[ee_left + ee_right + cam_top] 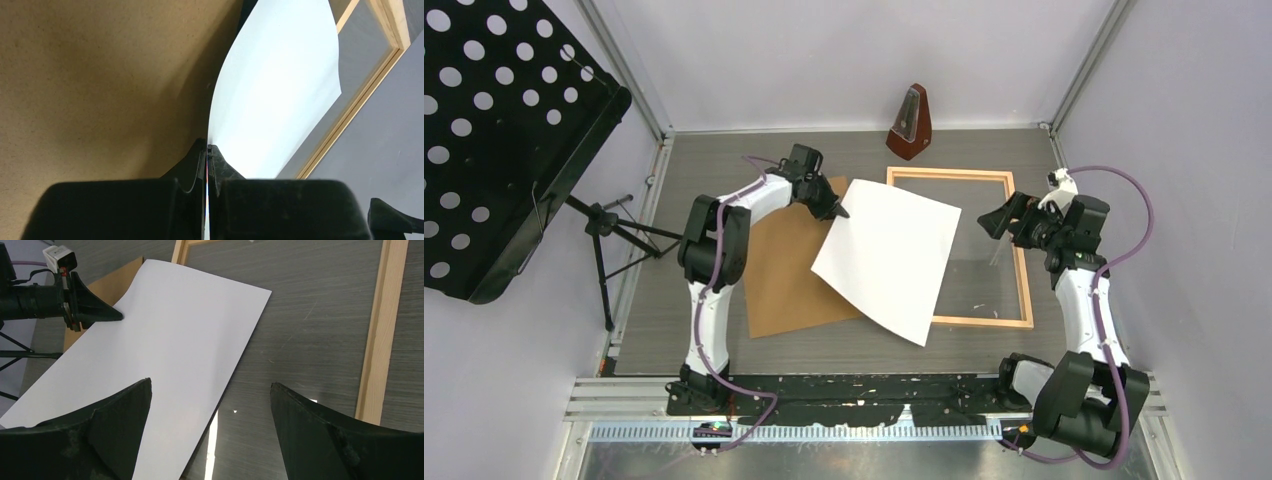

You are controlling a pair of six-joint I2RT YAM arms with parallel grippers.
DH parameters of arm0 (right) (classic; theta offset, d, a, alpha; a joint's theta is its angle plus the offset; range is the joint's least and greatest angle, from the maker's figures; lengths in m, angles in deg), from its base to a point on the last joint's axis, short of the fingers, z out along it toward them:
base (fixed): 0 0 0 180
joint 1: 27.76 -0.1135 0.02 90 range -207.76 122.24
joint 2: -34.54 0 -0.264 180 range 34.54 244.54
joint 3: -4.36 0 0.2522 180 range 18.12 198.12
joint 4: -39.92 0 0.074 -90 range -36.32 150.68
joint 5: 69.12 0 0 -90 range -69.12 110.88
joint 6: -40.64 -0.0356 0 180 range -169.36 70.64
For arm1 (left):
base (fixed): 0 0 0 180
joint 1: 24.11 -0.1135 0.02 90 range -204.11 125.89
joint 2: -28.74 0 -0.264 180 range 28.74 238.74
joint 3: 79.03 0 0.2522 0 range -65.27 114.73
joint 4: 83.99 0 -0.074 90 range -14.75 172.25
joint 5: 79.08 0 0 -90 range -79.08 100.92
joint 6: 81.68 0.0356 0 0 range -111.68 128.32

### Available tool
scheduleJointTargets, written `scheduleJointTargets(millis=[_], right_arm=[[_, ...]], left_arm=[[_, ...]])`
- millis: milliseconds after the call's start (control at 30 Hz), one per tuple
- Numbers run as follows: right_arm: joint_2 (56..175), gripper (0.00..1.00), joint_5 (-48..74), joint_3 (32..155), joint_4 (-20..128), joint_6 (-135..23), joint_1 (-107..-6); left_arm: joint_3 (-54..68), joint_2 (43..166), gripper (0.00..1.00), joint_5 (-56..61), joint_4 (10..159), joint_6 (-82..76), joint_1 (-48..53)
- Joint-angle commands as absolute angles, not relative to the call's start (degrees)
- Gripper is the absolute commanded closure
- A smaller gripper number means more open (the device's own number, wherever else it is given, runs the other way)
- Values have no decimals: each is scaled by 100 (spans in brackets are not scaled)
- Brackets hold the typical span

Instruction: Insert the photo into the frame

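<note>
The photo (889,255) shows its plain white back and lies slanted across the left rail of the light wood frame (1025,270). Part of it covers the brown board. My left gripper (841,212) is shut on the photo's left edge near the far left corner, and that corner is lifted so the sheet curves. In the left wrist view the photo (280,100) runs out from between the closed left gripper (207,147), with the frame (350,115) beyond. My right gripper (992,225) hangs open above the frame's right side. In its own view the right gripper (210,385) straddles the photo's edge (165,340) without touching.
A brown backing board (789,270) lies left of the frame, under the photo. A glossy clear sheet (300,315) sits inside the frame. A wooden metronome (911,122) stands at the back. A black perforated music stand (494,130) with a tripod (609,225) is at the left.
</note>
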State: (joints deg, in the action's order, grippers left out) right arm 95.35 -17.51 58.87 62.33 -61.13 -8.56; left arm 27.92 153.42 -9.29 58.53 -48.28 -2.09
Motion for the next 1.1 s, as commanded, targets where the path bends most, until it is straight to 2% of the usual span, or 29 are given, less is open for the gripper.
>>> scheduleJointTargets(millis=[0, 367, 667, 867, 933, 1067], right_arm=[[9725, 6, -1689, 6076, 6416, -5803, -851], [10081, 6, -1810, 5998, 6430, -5788, -1144], [10029, 6, -1863, 5971, 6346, -5792, -1154], [9997, 7, -850, 6235, 6764, -5465, -1126], [10126, 8, -246, 6418, 6959, -5260, -1109], [10602, 10, 199, 6770, 7136, -4915, -1004]], left_arm=[[2491, 14726, 100, -1068, 6630, -5019, -187], [1310, 14061, 100, -956, 6558, -5756, -155], [1353, 13998, 100, -883, 6692, -5743, 38], [1592, 14147, 100, -927, 6846, -5553, 24], [1666, 14201, 100, -965, 6970, -5534, 23], [1926, 14429, 100, -1030, 7245, -5470, 6]])
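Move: The left hand holds the photo's left edge; the frame it is meant for has its middle some 24 cm to the right, 3 cm back and 5 cm lower. The backing board lies about 7 cm left and 5 cm back, also 5 cm lower. From the right hand, the photo's middle is about 21 cm left, 6 cm ahead and 15 cm below; the frame's is 8 cm left, 9 cm ahead and 17 cm below. Left hand, still pinching the photo, draws back 5 cm, then rises; open right hand sinks about 5 cm. ##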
